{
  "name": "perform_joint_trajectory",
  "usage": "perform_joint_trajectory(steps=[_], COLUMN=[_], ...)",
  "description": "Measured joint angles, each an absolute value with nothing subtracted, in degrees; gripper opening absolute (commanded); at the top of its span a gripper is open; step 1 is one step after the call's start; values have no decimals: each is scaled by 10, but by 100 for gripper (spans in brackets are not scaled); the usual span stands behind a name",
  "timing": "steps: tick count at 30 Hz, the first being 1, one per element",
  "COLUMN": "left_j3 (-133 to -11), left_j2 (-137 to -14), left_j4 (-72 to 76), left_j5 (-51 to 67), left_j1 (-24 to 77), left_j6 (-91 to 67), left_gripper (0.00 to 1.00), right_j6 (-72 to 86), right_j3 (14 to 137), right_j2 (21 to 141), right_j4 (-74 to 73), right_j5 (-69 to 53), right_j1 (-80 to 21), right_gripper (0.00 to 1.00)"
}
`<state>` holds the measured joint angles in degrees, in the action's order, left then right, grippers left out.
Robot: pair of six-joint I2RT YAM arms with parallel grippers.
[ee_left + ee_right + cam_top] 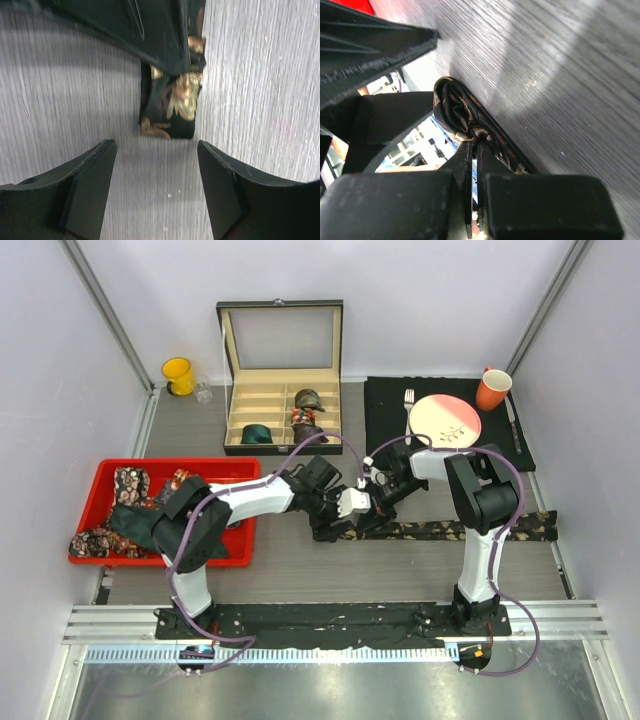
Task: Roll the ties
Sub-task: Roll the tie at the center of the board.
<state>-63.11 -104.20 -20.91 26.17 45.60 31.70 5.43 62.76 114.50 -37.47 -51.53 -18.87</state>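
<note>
A long dark floral tie [480,531] lies flat across the table, its left end folded into a small partial coil. My right gripper [376,502] is shut on that coiled end [456,111], the fingers [468,165] pinching the fabric. My left gripper [338,512] is open and empty, facing the same tie end [172,107] from just short of it; its fingertips [102,155] straddle bare table and do not touch the cloth. The right gripper's dark fingers cover the tie's upper part in the left wrist view.
A red tray [170,468] at the left holds several loose floral and green ties [130,486]. An open box [282,340] at the back holds rolled ties [307,398]. A black mat [385,415] with plate, fork, knife and orange cup [493,389] is back right. A yellow cup [178,374] stands back left.
</note>
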Motion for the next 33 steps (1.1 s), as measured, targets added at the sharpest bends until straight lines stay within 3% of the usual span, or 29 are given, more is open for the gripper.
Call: perform_joint_trajectory(steps=[6, 10, 16, 23, 27, 33], left_j3=[-653, -659, -651, -641, -640, -637], left_j2=[-1064, -1071, -1066, -1049, -1041, -1034], left_j4=[-193, -185, -193, -227, -236, -238], left_j5=[262, 262, 274, 284, 275, 276], left_j1=[468, 472, 455, 431, 432, 432], left_j6=[317, 317, 327, 361, 380, 376], left_gripper=[70, 38, 19, 16, 24, 21], right_j6=[59, 69, 95, 116, 116, 118], right_j3=[628, 631, 641, 668, 673, 675], right_j2=[1153, 1161, 1170, 1183, 1186, 1189], right_j4=[-373, -371, -364, -336, -335, -335], right_j5=[-528, -536, -539, -540, -540, -541], right_j1=[-185, -186, -192, -217, -219, -223], right_gripper=[1, 1, 1, 1, 1, 1])
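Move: The tie's rolled end lies about 3 cm to the right of the open left hand, some 1 cm ahead and about 1 cm lower. The right hand already has its fingers shut on the roll, whose middle is roughly 2 cm to its left. The flat strip of tie runs off level to the right, its middle some 22 cm from the right hand. The open tie box stands about 27 cm ahead of the left hand and 13 cm to its left. Left hand reaches 2 cm right, pinches the roll's end, then goes left while the still-gripping right follows 3 cm. ##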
